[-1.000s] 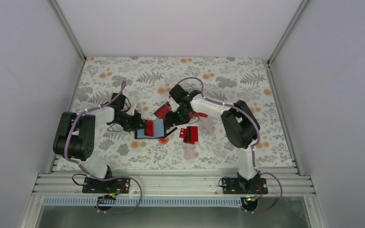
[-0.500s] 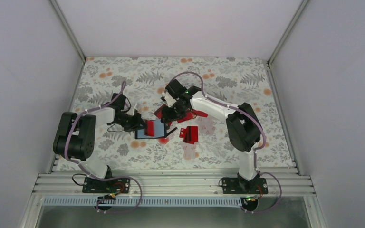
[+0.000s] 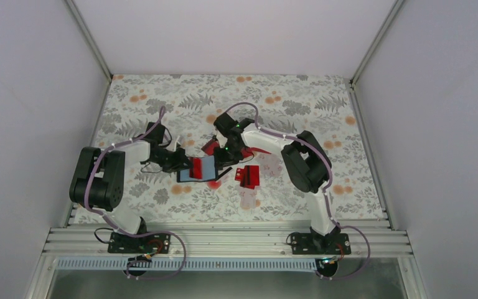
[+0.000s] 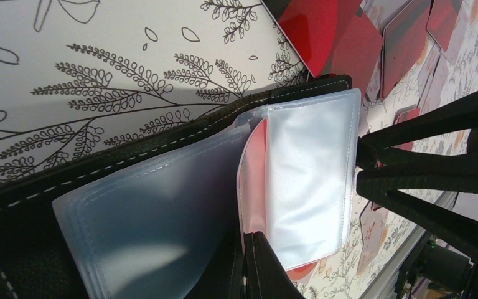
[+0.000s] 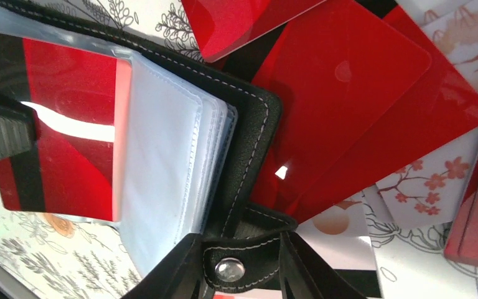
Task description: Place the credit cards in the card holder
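The card holder (image 3: 201, 172) lies open mid-table, and a red credit card with a black stripe (image 5: 68, 131) sits inside one of its clear sleeves (image 4: 311, 180). My left gripper (image 3: 182, 162) is shut on the holder's left side, pinching a sleeve edge (image 4: 249, 258). My right gripper (image 3: 223, 159) is at the holder's right edge, and its fingers are closing around the black snap tab (image 5: 239, 269). Loose red credit cards (image 5: 355, 99) lie overlapped just beyond that edge. Two more credit cards (image 3: 248, 176) rest to the right.
A red card (image 3: 210, 146) pokes out behind the right wrist and another card (image 3: 260, 150) lies under the right forearm. A small red round spot (image 3: 214, 184) marks the floral cloth (image 3: 162, 99) in front of the holder. White walls enclose the table.
My right gripper has moved in to the holder's right edge and its jaws have narrowed around the snap tab. The left gripper and the holder have stayed put.
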`<state>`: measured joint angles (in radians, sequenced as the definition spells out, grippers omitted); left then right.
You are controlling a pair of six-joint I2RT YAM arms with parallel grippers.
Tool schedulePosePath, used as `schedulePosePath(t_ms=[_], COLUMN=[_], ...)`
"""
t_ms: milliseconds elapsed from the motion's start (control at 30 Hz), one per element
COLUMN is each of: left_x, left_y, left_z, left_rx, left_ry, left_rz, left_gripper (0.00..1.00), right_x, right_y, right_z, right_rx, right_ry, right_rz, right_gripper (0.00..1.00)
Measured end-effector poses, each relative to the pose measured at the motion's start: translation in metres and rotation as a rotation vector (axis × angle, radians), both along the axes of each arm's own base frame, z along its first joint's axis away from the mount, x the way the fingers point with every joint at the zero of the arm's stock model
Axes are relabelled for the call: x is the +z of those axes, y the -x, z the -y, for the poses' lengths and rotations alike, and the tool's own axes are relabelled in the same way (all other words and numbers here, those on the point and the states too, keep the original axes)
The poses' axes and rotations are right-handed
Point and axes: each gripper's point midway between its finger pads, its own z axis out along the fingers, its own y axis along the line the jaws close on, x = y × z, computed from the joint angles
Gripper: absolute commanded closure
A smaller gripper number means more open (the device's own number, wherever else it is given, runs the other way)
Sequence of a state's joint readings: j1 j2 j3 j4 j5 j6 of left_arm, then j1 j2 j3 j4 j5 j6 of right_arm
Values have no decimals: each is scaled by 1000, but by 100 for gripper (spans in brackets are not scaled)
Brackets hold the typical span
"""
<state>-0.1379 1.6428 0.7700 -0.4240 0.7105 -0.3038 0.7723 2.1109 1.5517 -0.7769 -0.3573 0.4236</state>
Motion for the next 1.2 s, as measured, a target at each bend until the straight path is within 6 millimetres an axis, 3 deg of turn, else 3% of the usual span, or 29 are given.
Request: schedulePosePath(t_ms=[733,1200], left_x=[6,4], left_y=[0,7], left_z=[4,13], left_rx=[-11,-6], left_ry=[9,103], left_rz=[18,16], left_gripper=[98,98], right_x=[-14,-17], right_y=[0,-1], right_z=[10,10], right_rx=[-12,-16], right_ry=[48,60], right_rz=[5,-2], right_gripper=[86,96])
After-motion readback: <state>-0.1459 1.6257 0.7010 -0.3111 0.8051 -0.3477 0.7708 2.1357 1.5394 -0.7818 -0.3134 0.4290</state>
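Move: The card holder's clasp tab lies right between the right hand's parted fingertips, some 2 cm below the hand point. From there, red cards lie about 4 cm ahead, partly under the holder's edge, another red card 7 cm ahead and 3 cm left, and a red card pile 3 cm back and 10 cm right. The left hand still pinches a red card; its clear pocket is centred about 3 cm to that hand's right, level fore and aft, and 1 cm lower. The right hand sinks nearly 2 cm and eases about 1 cm to its right, over and onto the clasp tab at the holder's right edge, while its fingers close from a third open to nearly shut and pinch the tab between their tips. The left hand first holds still, keeping its pinch on the red card's edge, then in the second half shifts just over 1 cm to the right towards the right hand, rising slightly before dipping and drawing back a little, with a slight roll that lowers its left side. ##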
